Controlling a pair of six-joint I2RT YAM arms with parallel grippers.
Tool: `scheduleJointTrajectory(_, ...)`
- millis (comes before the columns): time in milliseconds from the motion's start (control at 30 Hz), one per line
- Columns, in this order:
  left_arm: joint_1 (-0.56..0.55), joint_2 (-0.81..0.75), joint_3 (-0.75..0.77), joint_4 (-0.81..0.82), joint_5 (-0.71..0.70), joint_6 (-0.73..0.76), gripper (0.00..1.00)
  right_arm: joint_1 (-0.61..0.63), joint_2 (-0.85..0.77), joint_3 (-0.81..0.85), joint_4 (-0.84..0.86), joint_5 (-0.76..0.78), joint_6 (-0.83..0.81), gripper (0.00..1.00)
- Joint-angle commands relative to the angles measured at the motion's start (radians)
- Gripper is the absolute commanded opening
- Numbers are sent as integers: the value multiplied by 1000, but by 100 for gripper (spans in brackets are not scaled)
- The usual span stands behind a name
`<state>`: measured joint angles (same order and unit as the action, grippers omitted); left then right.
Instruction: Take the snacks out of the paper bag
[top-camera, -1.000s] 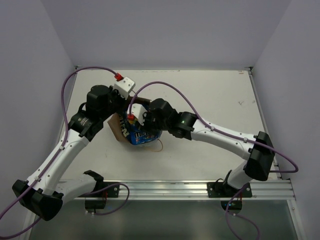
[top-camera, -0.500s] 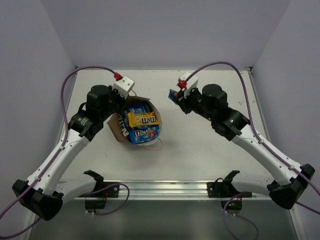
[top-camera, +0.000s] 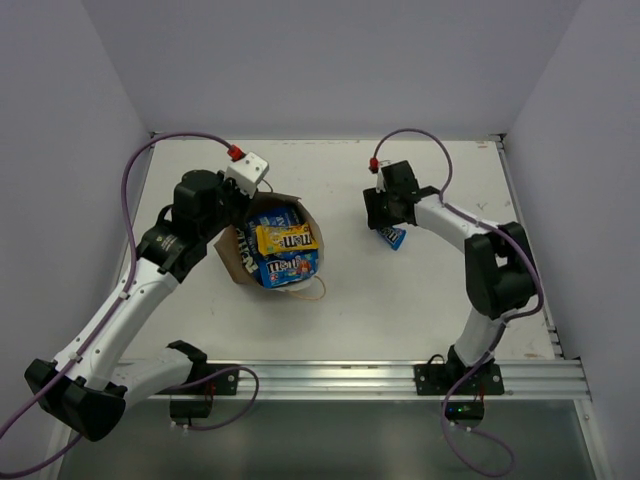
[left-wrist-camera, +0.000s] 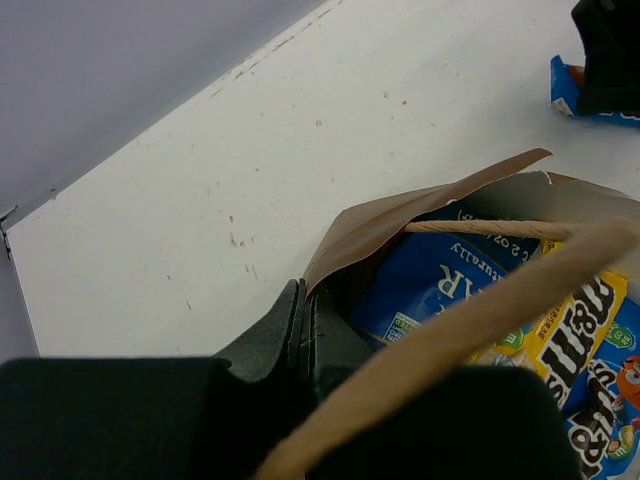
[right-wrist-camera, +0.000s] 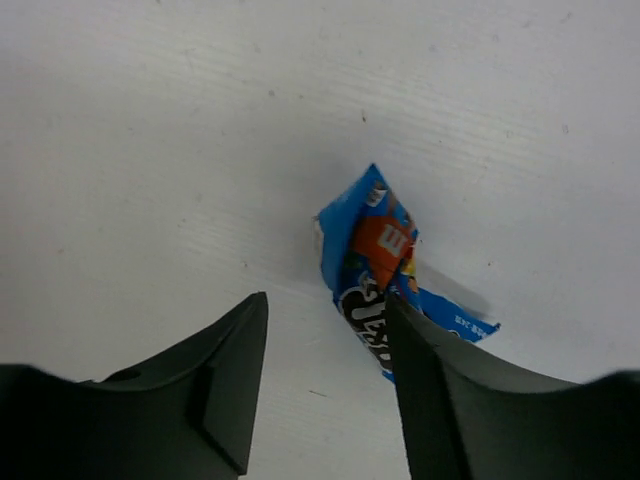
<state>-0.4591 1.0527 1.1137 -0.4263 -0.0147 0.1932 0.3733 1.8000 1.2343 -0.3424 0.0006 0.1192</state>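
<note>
The brown paper bag (top-camera: 236, 258) lies tipped on the table left of centre, its mouth facing up and right. Inside show a yellow candy pack (top-camera: 287, 238) and blue snack packets (top-camera: 288, 268). My left gripper (left-wrist-camera: 305, 315) is shut on the bag's rim (left-wrist-camera: 400, 215) and holds the mouth wide. A small blue candy pack (top-camera: 392, 237) lies on the table to the right. Above it my right gripper (right-wrist-camera: 325, 320) stands open, its right finger (right-wrist-camera: 425, 375) against the pack (right-wrist-camera: 372, 262).
The bag's twisted paper handle (left-wrist-camera: 470, 320) crosses the left wrist view, and another loop (top-camera: 313, 292) lies on the table in front of the bag. Grey walls close the table's back and sides. A metal rail (top-camera: 380, 378) runs along the near edge.
My right arm pulled out of the bag with the blue candy pack, swung right and lowered it to the table. Its jaws have opened and let the pack go. The left arm stayed still.
</note>
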Motion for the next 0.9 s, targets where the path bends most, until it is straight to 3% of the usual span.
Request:
scheduleJointTrajectory(0, 3, -22, 29, 144, -14, -18, 0, 10, -144, 88, 8, -83, 4, 56)
scheduleJointTrajectory(133, 2, -25, 32, 144, -7, -23, 0, 64, -301, 61, -49, -131, -68, 79)
scheduleJointTrajectory(400, 2, -20, 35, 126, -8, -24, 0, 334, -537, 22, -15, -163, -266, 87)
scheduleJointTrajectory(667, 2, -23, 47, 116, 10, -28, 0, 544, -470, 108, 6, -237, -426, 95)
scheduleJointTrajectory(867, 2, -20, 49, 115, 10, -38, 0, 579, -320, 180, 16, -251, -467, 96)
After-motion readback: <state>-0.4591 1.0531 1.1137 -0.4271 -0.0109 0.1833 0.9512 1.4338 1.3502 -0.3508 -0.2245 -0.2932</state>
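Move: The yellow M&M's pack in the mouth of the paper bag is about 24 cm to the right hand's left, 12 cm back and 9 cm higher. A second blue M&M's pack lies 6 cm nearer the base than the yellow one, and the big blue chip bag shows about 4 cm left of it and 4 cm farther out. The pack just taken out is some 6 cm beneath the hand. From the left hand the yellow pack is about 9 cm right, 3 cm back and 12 cm down. The just-delivered blue M&M's pack is left behind as the right hand, already partly open, spreads its fingers nearly wide and arcs about 24 cm up, some 20 cm left and 17 cm back towards the paper bag's mouth. It turns nearly 60 degrees counter-clockwise with the fingers tipping up, then sinks 3 to 4 cm towards the packs. The left hand keeps its pinch on the bag's rim. ##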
